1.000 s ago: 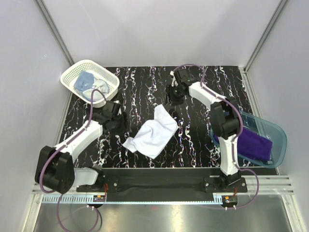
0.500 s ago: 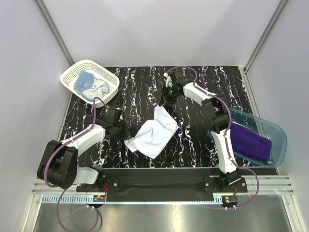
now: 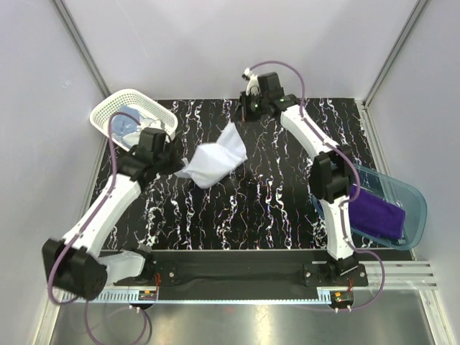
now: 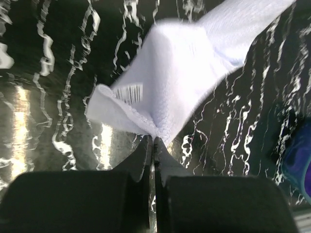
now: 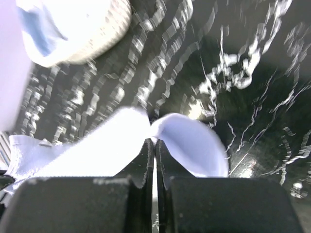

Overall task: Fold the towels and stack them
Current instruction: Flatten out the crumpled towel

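The white towel (image 3: 215, 157) hangs stretched between both grippers above the far left part of the table. My left gripper (image 3: 182, 169) is shut on its near-left corner; in the left wrist view the gripper (image 4: 153, 139) pinches the towel (image 4: 180, 73) beside its label. At the far corner, the right gripper (image 3: 238, 122) is shut on the cloth, and its wrist view shows the gripper (image 5: 154, 141) closed on a fold of towel (image 5: 97, 150). The purple towel (image 3: 377, 215) lies in the blue tub. The light blue towel (image 3: 128, 123) sits crumpled in the white basket.
The white lattice basket (image 3: 122, 97) stands at the far left corner, just behind my left wrist. The translucent blue tub (image 3: 411, 192) sits at the right edge of the black marbled table (image 3: 273, 208). Walls close in the sides and the back.
Both grippers have shut on the white towel's corners and lifted it off the middle of the table, carrying it up and toward the far left.
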`<state>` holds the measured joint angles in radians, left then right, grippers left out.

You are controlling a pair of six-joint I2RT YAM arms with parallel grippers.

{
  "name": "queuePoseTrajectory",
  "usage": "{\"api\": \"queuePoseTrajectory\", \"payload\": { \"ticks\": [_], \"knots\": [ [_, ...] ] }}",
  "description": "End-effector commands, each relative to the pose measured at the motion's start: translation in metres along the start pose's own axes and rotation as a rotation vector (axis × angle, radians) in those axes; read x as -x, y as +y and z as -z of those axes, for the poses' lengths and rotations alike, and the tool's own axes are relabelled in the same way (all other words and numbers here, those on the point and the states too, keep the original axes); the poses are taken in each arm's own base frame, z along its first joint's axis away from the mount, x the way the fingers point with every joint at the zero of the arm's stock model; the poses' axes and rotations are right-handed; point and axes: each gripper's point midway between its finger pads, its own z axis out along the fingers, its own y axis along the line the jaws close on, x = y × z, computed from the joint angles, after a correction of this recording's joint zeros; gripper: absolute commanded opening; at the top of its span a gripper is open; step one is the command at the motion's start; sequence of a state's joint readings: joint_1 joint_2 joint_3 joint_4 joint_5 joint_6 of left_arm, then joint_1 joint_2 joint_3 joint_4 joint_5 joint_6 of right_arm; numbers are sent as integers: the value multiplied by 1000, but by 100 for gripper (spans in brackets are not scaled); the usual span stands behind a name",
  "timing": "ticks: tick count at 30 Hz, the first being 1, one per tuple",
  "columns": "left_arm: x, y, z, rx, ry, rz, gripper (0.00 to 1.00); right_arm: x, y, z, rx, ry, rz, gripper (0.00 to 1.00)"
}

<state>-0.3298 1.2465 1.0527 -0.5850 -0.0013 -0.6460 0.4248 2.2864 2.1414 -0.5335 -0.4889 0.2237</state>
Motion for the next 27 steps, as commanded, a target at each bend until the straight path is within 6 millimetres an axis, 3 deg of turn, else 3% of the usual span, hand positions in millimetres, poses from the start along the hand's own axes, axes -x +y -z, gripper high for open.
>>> {"api": "queuePoseTrajectory", "payload": {
  "ticks": [1, 4, 5, 7, 8, 10, 11, 12, 13, 15, 18, 20, 21, 22, 23, 25, 26, 27],
  "knots": [
    [11, 17, 41, 57, -94, -23, 0, 78, 56, 72, 16, -233, 103, 0],
    [-27, -3, 42, -97, -19, -13, 0, 60, 41, 80, -62, -209, 106, 0],
    [-52, -2, 36, -126, 50, -11, 4, 40, 31, 79, -90, -165, 101, 0],
    [-78, -6, 34, -158, 105, 16, 11, 16, 15, 75, -135, -123, 89, 0],
    [-100, -5, 32, -177, 147, 11, 20, -14, 2, 73, -156, -65, 72, 0],
    [-118, -5, 31, -195, 189, 52, 32, -34, -8, 70, -163, -42, 66, 0],
    [-124, -2, 29, -192, 202, 66, 39, -59, -20, 67, -181, 4, 52, 0],
    [-128, 5, 27, -164, 206, 73, 49, -67, -25, 66, -192, 19, 47, 0],
    [-127, 7, 26, -148, 198, 70, 51, -75, -32, 65, -196, 38, 39, 0],
    [-115, 13, 20, -96, 164, 55, 55, -95, -44, 62, -207, 85, 35, 0],
    [-63, -5, 22, -72, 40, 4, 61, -110, -68, 64, -280, 121, 11, 0],
    [-23, -21, 9, -59, -41, -72, 66, -116, -81, 67, -316, 134, -10, 0],
    [-9, -24, 1, -45, -62, -106, 66, -117, -83, 68, -317, 136, -16, 0],
    [-5, -19, -23, 8, -44, -188, 66, -115, -82, 67, -297, 127, -23, 0],
    [29, -37, -27, -21, -102, -213, 65, -116, -81, 67, -284, 124, -32, 0],
    [52, -56, -47, -69, -100, -352, 62, -112, -76, 65, -251, 110, -36, 0],
    [62, -66, -75, -72, -52, -397, 61, -112, -73, 65, -242, 106, -46, 0],
    [71, -72, -87, -64, -41, -442, 61, -111, -70, 65, -227, 99, -54, 0]
  ]
}}
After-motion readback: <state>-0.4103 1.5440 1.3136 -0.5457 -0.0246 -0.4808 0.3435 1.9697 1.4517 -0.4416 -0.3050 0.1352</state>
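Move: Both hands still pinch the white towel by its edges, hanging some 15 cm above the table; the bulk of it lies about 8 cm ahead, 11 cm right and 6 cm below the left hand, and 10 cm back and 7 cm left of the right hand. The bare table it will come down on is centred about level with the left hand, 10 cm to its right, and 19 cm back, 9 cm left of the right hand. The white basket stands some 26 cm ahead and 15 cm left of the left hand. Both hands flick the towel up, the right by about 9 cm and the left only 2 or 3, then swing it back and down towards the table, the right also drawing some 11 cm to its right, fingers staying shut on its corner as it settles low. The left opens while coming back about 12 cm, lets its edge go, and then sweeps forward again some 18 cm, rising, with fingers wide, towards the towel's far corner. ##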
